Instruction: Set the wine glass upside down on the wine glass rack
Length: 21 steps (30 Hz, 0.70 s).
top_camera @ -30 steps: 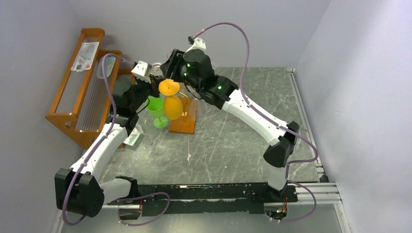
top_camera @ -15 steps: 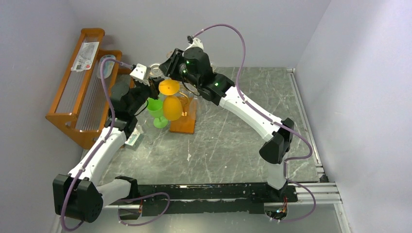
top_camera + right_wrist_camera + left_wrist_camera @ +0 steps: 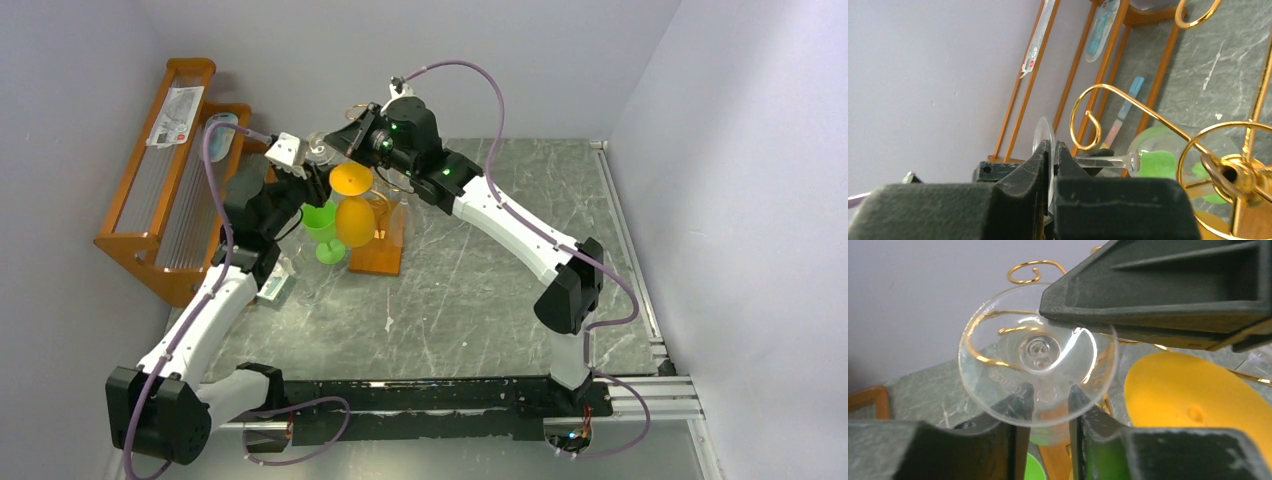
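The clear wine glass point(image 3: 320, 149) hangs in the air just left of the wine glass rack point(image 3: 386, 216), a gold wire stand on an orange-brown base. My right gripper point(image 3: 1053, 147) is shut on the glass's round foot point(image 3: 998, 355), pinching the disc edge-on point(image 3: 1040, 131). The stem point(image 3: 1100, 161) points right toward a gold curl point(image 3: 1087, 119). My left gripper point(image 3: 1050, 392) is under the foot, its fingers standing slightly apart on either side of the stem. The bowl is in view at the far end of the stem.
An orange glass point(image 3: 352, 208) hangs upside down on the rack and a green glass point(image 3: 322, 228) stands beside it, both close below the clear one. A stepped wooden shelf point(image 3: 160, 190) with small packets lines the left wall.
My right gripper has closed onto the glass's foot. The left jaws have eased apart around the stem. Both wrists shifted slightly.
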### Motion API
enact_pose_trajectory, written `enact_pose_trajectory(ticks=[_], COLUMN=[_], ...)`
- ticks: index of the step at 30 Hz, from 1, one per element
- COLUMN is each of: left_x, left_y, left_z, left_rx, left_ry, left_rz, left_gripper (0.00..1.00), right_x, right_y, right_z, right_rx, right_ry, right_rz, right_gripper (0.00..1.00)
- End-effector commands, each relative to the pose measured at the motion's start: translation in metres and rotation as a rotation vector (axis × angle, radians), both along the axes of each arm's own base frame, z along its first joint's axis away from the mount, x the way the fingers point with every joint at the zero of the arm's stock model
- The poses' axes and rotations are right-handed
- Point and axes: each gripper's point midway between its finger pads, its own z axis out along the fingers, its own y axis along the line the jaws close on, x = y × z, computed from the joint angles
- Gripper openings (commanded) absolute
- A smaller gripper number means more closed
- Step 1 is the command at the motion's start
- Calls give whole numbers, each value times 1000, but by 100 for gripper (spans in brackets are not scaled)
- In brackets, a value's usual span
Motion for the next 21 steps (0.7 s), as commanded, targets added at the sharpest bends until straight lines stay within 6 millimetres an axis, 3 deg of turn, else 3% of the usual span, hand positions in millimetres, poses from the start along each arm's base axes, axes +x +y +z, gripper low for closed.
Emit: enact_pose_trajectory(ticks=[1,4,8,21], left_x=[-13,-19,-33,-51], left_y=[8,18,23,72], left_z=[23,13,12,38], left_rx=[-28,-40,-60,-362], left_ry=[-22,50,103,263], left_rz=[37,89,104,438], left_gripper=[42,52,57,57], right_x=[4,8,9,-2], right_y=[-11,-15,-15,-11], right_z=[14,17,20,31], right_rx=[47,58,71,137], right_ry=[-18,-18,-23,-22], right_rz=[-19,-48,-50,3], right_gripper=[0,0,0,0])
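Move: The clear wine glass hangs upside down with its stem between the left fingertips, its middle about 1 cm ahead of them and 3 cm below. From the left hand the hanging orange glass is some 6 cm back, 5 cm right and 3 cm lower; the green glass stands straight below, roughly 20 cm down. The right hand pinches the clear foot's rim; the rack's left curl lies about 2 cm ahead, 2 cm left and 3 cm below. Backing off and then swinging up and out to its left, the left hand opens its already parting fingers wide and comes free of the wine glass's stem, travelling roughly 5 cm back, 5 cm left and 4 cm up while turning some 15 degrees counter-clockwise. The right hand keeps its shut pinch on the foot, sinks about 1 cm towards the rack's curl, then holds nearly still. ##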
